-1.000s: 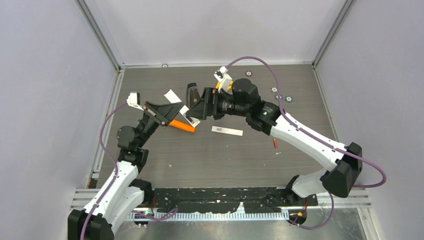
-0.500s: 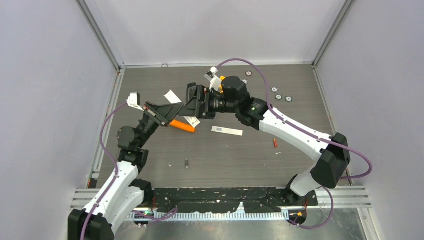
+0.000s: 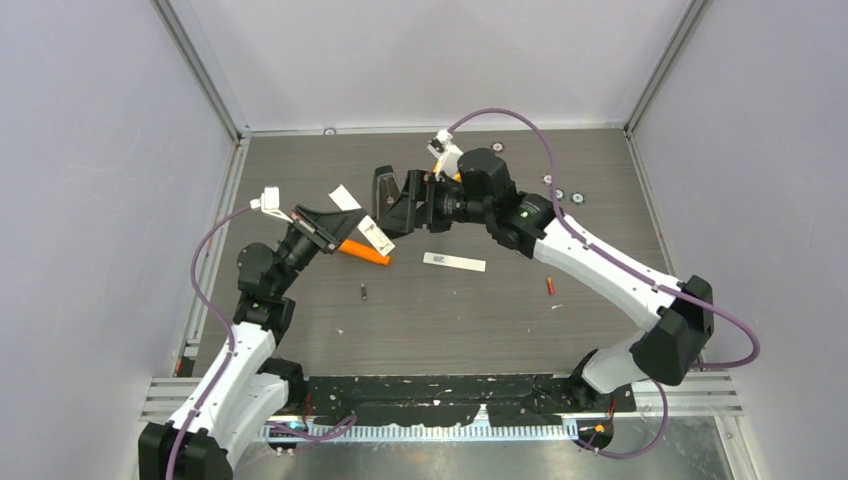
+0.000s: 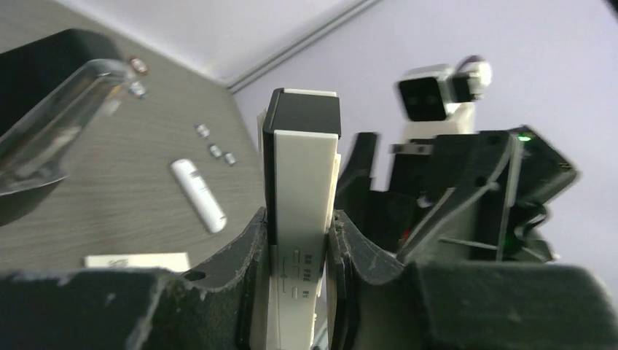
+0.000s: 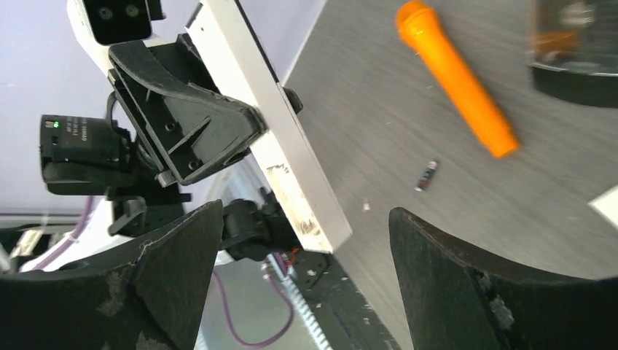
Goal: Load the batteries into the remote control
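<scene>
My left gripper [image 3: 338, 228] [image 4: 297, 227] is shut on the white remote control [image 3: 377, 236] [image 4: 302, 182] and holds it up off the table, its black-capped end pointing away. My right gripper [image 3: 402, 210] [image 5: 306, 213] faces it, open wide, and the remote's scuffed end [image 5: 310, 211] lies between the spread fingers without touching them. A dark grey battery [image 3: 363, 292] [image 5: 426, 176] lies on the table below the remote. A red battery [image 3: 550, 286] lies further right. No battery is in either gripper.
A long orange stick [image 3: 365, 253] [image 5: 455, 76] lies under the held remote. A white labelled strip [image 3: 454, 262] [image 4: 137, 261] and a second white remote [image 4: 198, 195] lie mid-table. A dark container with a clear top [image 3: 383, 185] stands behind. Silver discs [image 3: 558, 193] sit at back right.
A dark grey battery has appeared on the table and moved from nearer the front to under the remote. The right arm swung left, then back right. The left gripper kept its hold.
</scene>
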`<state>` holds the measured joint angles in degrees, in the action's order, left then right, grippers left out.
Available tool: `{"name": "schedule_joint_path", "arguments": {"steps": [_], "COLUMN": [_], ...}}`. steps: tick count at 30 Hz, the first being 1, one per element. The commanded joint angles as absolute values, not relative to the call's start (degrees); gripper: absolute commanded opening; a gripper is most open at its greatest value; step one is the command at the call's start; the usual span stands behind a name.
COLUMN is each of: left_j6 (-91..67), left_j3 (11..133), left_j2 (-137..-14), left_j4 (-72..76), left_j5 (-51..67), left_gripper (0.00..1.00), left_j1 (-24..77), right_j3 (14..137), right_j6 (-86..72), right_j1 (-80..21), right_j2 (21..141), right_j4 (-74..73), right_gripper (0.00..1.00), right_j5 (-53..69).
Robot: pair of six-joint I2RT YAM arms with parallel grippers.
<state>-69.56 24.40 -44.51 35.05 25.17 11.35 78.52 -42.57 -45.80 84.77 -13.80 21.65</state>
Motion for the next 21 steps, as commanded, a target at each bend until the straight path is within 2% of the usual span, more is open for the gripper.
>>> {"name": "schedule_joint_path", "arguments": {"steps": [1,6,11,15,21], "left_j6": [-58.23,-45.51,-36.22,-32.51,-31.41], "left_j3": [28.46,34.33,40.58,43.28,43.60], "left_j2": [-42.80,-40.73,-38.48,-36.57,-34.00], "left_j4": [24.40,4.92,-9.63,-14.73,-16.32], "left_j5": [22.88,11.73,-5.06,-13.91,-17.27], "left_gripper": [0.00,0.00,0.00,0.00,0.00], "left_j1": [10.59,10.20,10.11,10.12,10.16], "right_j3": [78.39,73.42,77.67,83.71,93.31], "right_j6": [-30.83,-26.61,-22.49,-21.23,-20.06], "right_j1": [-45.29,-47.25,-54.61,-57.37,-59.06], "right_j2": [78.99,79.19,89.77,99.87,113.06], "right_j4": [-19.59,-18.22,-21.12,-22.70,-26.10], "right_gripper": [0.89,0.84,0.74,0.64,0.54], "right_j5": [14.00,9.32,-1.11,-6.69,-7.93]}}
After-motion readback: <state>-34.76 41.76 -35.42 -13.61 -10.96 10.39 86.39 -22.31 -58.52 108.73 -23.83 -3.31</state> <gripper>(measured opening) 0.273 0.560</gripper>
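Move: Beneath the open right hand lies the loose battery, about 28 cm down, some 8 cm to its left and 3 cm farther out. The orange flashlight's middle is about 11 cm beyond the battery and 2 cm more to the left; the white strip is 10 cm ahead of this hand and 10 cm to its right. The remote control, still in the left hand, is level, 7 cm left and 2 cm ahead. From the left hand the battery is some 28 cm below, 1 cm ahead. Backing off about 3 cm to the right from the remote control, the right hand then swings left and plunges some 18 cm towards the battery, tipping its fingers down roughly 35 degrees and narrowing them partway, still clear of the battery. The left hand keeps its grip and carries the remote control about 12 cm left, out of the way, turning counter-clockwise as its left side rises. ##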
